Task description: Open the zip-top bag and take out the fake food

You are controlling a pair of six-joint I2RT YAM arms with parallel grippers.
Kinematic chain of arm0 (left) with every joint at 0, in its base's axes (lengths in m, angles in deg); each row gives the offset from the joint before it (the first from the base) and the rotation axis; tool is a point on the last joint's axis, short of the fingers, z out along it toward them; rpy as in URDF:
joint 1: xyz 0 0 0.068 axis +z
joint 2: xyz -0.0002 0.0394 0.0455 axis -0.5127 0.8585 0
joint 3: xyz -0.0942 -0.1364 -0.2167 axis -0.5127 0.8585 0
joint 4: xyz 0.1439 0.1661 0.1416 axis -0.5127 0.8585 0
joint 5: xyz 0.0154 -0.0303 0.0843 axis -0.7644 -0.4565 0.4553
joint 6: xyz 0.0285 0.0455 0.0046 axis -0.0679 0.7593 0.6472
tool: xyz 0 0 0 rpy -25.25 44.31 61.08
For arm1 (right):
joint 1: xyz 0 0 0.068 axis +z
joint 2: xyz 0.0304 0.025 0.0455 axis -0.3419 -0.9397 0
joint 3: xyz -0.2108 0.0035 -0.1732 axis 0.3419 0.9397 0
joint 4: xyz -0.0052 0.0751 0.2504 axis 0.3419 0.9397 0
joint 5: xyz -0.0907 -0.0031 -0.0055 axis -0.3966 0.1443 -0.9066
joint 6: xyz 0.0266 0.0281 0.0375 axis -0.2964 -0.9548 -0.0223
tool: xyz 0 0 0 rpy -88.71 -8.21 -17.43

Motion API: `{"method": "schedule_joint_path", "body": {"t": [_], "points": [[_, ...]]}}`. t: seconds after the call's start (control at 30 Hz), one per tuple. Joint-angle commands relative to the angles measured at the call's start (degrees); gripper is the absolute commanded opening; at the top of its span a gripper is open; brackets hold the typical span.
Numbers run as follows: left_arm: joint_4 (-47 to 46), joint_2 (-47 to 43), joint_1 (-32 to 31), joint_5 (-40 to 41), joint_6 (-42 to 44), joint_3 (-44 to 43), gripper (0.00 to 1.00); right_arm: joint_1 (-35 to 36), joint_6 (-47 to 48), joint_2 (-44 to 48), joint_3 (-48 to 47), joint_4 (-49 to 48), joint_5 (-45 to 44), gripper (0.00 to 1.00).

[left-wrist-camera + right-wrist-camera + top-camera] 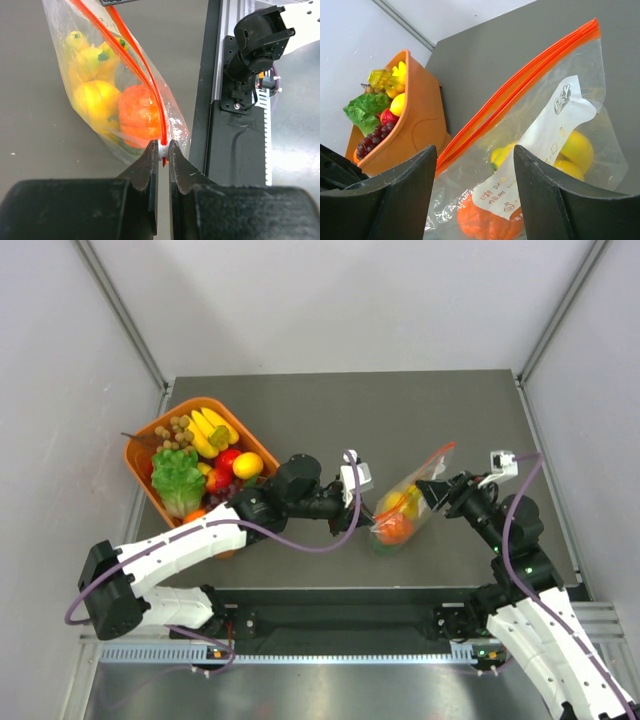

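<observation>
The zip-top bag [405, 508] is held up above the dark table, its orange-red zip strip [142, 70] running along its upper edge. Inside it is fake food: an orange round fruit [140, 114] and yellow pieces [95, 97]. My left gripper [163, 150] is shut on the small white slider at the near end of the zip strip. My right gripper [475, 150] is open beside the bag's middle. Its fingers stand on either side of the bag's clear wall, below the strip [520, 82], with the orange fruit [480, 225] and a yellow piece [575, 147] showing through.
An orange basket [140, 445] at the table's back left holds lettuce [178, 480], grapes, bananas and other toy food. In the right wrist view this basket [415, 115] is just behind the bag. A black-and-silver rail [220, 125] runs along the table's near edge.
</observation>
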Motion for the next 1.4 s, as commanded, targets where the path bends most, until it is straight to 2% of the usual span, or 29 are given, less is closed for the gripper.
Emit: {"method": "schedule_joint_path", "body": {"t": [0.0,0.17,0.27,0.3,0.4,0.6,0.63,0.7,0.73,0.8,0.87,1.03,1.2,1.37], "points": [[-0.5,-0.4,-0.8,1.4,2.1,-0.3,0.00,-0.2,0.1,-0.9,-3.1,-1.2,-0.7,0.63],[0.3,-0.5,-1.7,3.1,3.0,-0.5,0.00,-0.2,0.5,-2.6,-2.9,-0.6,-1.9,0.62],[0.4,-0.6,-1.9,3.6,3.0,-0.5,0.00,-0.2,1.2,-3.0,-2.5,0.2,-2.3,0.44],[0.4,-0.6,-1.9,3.8,3.0,-0.6,0.00,-0.2,1.0,-2.6,-1.9,0.2,-2.3,0.35],[0.5,-0.7,-2.0,3.7,3.2,-0.6,0.00,-0.2,0.8,-1.8,-0.8,0.0,-2.6,0.20],[0.6,-1.0,-2.5,4.0,3.7,-0.5,0.02,-0.2,1.7,-2.2,-0.4,0.5,-2.6,0.00],[0.7,-1.1,-2.6,3.1,3.7,-0.5,0.16,-0.2,1.9,-2.3,-0.3,0.4,-2.0,0.00],[0.7,-1.2,-2.6,2.4,3.8,-0.5,0.35,-0.1,2.3,-2.5,-0.1,0.3,-1.4,0.00],[0.5,-1.5,-2.5,2.1,3.7,-0.4,0.41,-0.1,2.4,-2.6,0.1,0.2,-0.6,0.00],[-0.3,-1.8,-2.5,2.0,3.1,-0.1,0.67,0.1,2.7,-2.6,0.8,-0.2,0.5,0.00],[-1.3,-2.2,-2.5,2.2,2.4,0.3,0.82,0.5,2.8,-2.6,1.3,-0.7,1.9,0.00],[-5.7,-1.7,-2.4,5.2,-0.7,-0.2,0.93,3.2,2.7,-2.7,3.7,-2.6,2.8,0.00],[-6.1,1.6,-2.3,7.6,-4.8,-3.8,0.98,6.9,2.5,-3.9,5.0,-4.5,1.6,0.00],[-7.3,5.0,-2.3,13.2,-5.5,-6.0,0.98,9.7,2.4,-3.8,5.0,-4.8,0.7,0.00]]}}
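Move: From the right hand's open fingers, the middle of the bag's zip strip lies about 2 cm ahead, 2 cm left and 1 cm lower. The orange pepper is roughly 7 cm back, 7 cm left and 7 cm below that hand, the yellow pepper some 2 cm back, 5 cm left and 6 cm below. The left hand still pinches the strip's end, the strip's middle about 8 cm ahead and 9 cm right, level. Right pinches the label-side zip strip, left lets go, right draws it about 6 cm down and left. ##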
